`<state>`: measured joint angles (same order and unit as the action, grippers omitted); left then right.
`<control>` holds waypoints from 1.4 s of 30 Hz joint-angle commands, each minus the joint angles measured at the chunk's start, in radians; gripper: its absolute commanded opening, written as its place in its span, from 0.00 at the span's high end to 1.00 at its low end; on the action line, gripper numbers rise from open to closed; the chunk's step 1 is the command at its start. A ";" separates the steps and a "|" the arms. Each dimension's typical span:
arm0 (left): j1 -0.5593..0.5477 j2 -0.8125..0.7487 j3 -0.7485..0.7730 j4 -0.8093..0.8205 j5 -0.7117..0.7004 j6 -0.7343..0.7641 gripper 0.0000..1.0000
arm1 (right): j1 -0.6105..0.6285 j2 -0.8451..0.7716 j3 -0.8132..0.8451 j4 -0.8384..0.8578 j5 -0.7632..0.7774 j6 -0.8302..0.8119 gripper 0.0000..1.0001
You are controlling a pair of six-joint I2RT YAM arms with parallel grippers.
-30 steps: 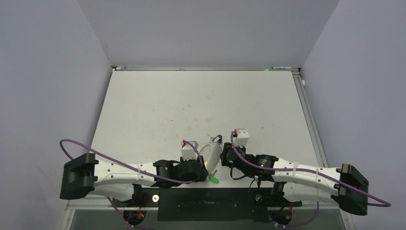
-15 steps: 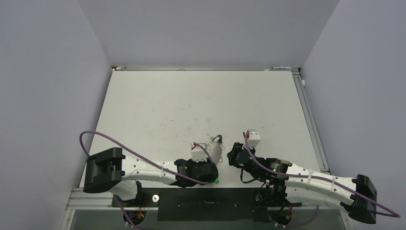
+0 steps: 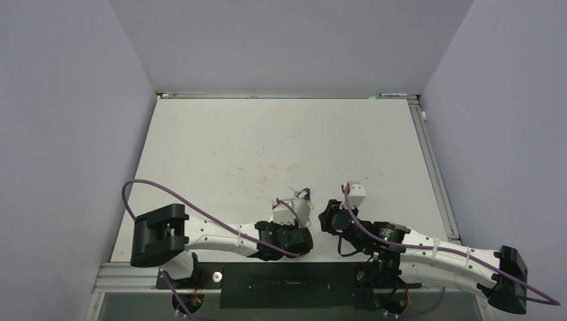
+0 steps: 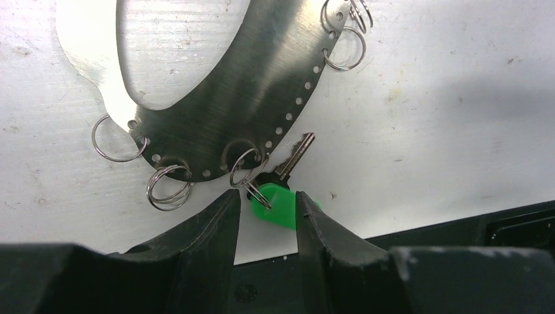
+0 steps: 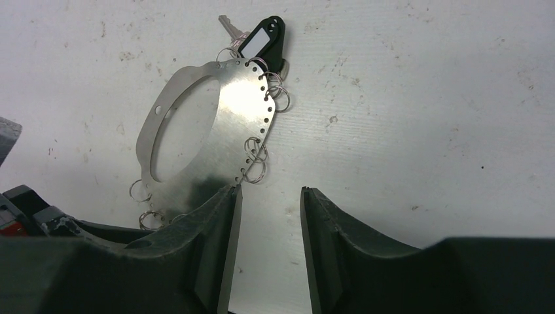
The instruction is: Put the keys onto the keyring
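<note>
The keyring shows as a flat oval metal plate (image 4: 262, 85) pierced with holes that carry small split rings (image 4: 247, 171). A green-headed key (image 4: 275, 204) lies at its near edge, its silver blade (image 4: 298, 150) pointing away and one split ring lying over its head. My left gripper (image 4: 265, 196) is open, one finger on each side of the green head; the right finger overlaps it and a gap remains on the left. A black-headed key (image 5: 262, 40) lies at the plate's (image 5: 229, 131) far end. My right gripper (image 5: 269, 191) is open and empty just right of the plate.
Both arms meet near the table's front edge (image 3: 267, 262), the left wrist (image 3: 287, 237) covering the green key from above. The black base rail (image 4: 458, 229) runs just on the near side of the green key. Scuffed white tabletop (image 3: 281, 147) stretches away beyond the plate.
My left arm has swung right over the green key, and its jaws have narrowed around the key's head. The right gripper has drawn back to the right, away from the plate.
</note>
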<state>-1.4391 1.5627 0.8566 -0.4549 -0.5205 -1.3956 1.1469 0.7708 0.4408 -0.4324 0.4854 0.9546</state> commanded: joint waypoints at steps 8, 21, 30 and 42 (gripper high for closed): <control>0.008 0.033 0.049 -0.086 -0.049 -0.066 0.80 | 0.003 -0.031 -0.016 -0.006 0.007 -0.003 0.62; 0.033 0.005 0.001 -0.067 -0.016 -0.065 1.00 | 0.002 -0.001 -0.025 0.043 -0.048 -0.023 0.63; 0.054 -0.051 -0.089 -0.013 0.032 -0.036 1.00 | 0.004 0.045 -0.071 0.218 -0.199 -0.064 0.65; 0.086 -0.114 -0.203 0.133 0.078 0.017 1.00 | 0.047 0.228 -0.064 0.421 -0.340 -0.106 0.66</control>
<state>-1.3666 1.4712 0.6945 -0.3542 -0.4557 -1.3933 1.1713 0.9489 0.3580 -0.1257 0.1883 0.8654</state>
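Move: The small ring on the green-tagged key lies between the left hand's open fingers, about 1 cm below them. From that hand, the metal keyring plate is about 9 cm ahead, 1 cm left and 2 cm down, and a bunch of empty rings on its near edge sits 5 cm left and 1 cm ahead. From the right hand, the green key's ring is about 5 cm back, 9 cm left and 6 cm down; the black-tagged key is some 11 cm ahead and 7 cm left, 7 cm down. The left hand sinks slightly and shuts its half-open fingers on the small ring at the head of the green tag, then keeps that pinch while drawing left about 2.5 cm and a little lower, along the plate's near edge. The right hand first all but waits, then swings in left and back while sinking, some 7 cm in all and turning about 15 degrees counter-clockwise, with its fingers kept part open, and ends close over the green-tagged key's blade without visible contact. ##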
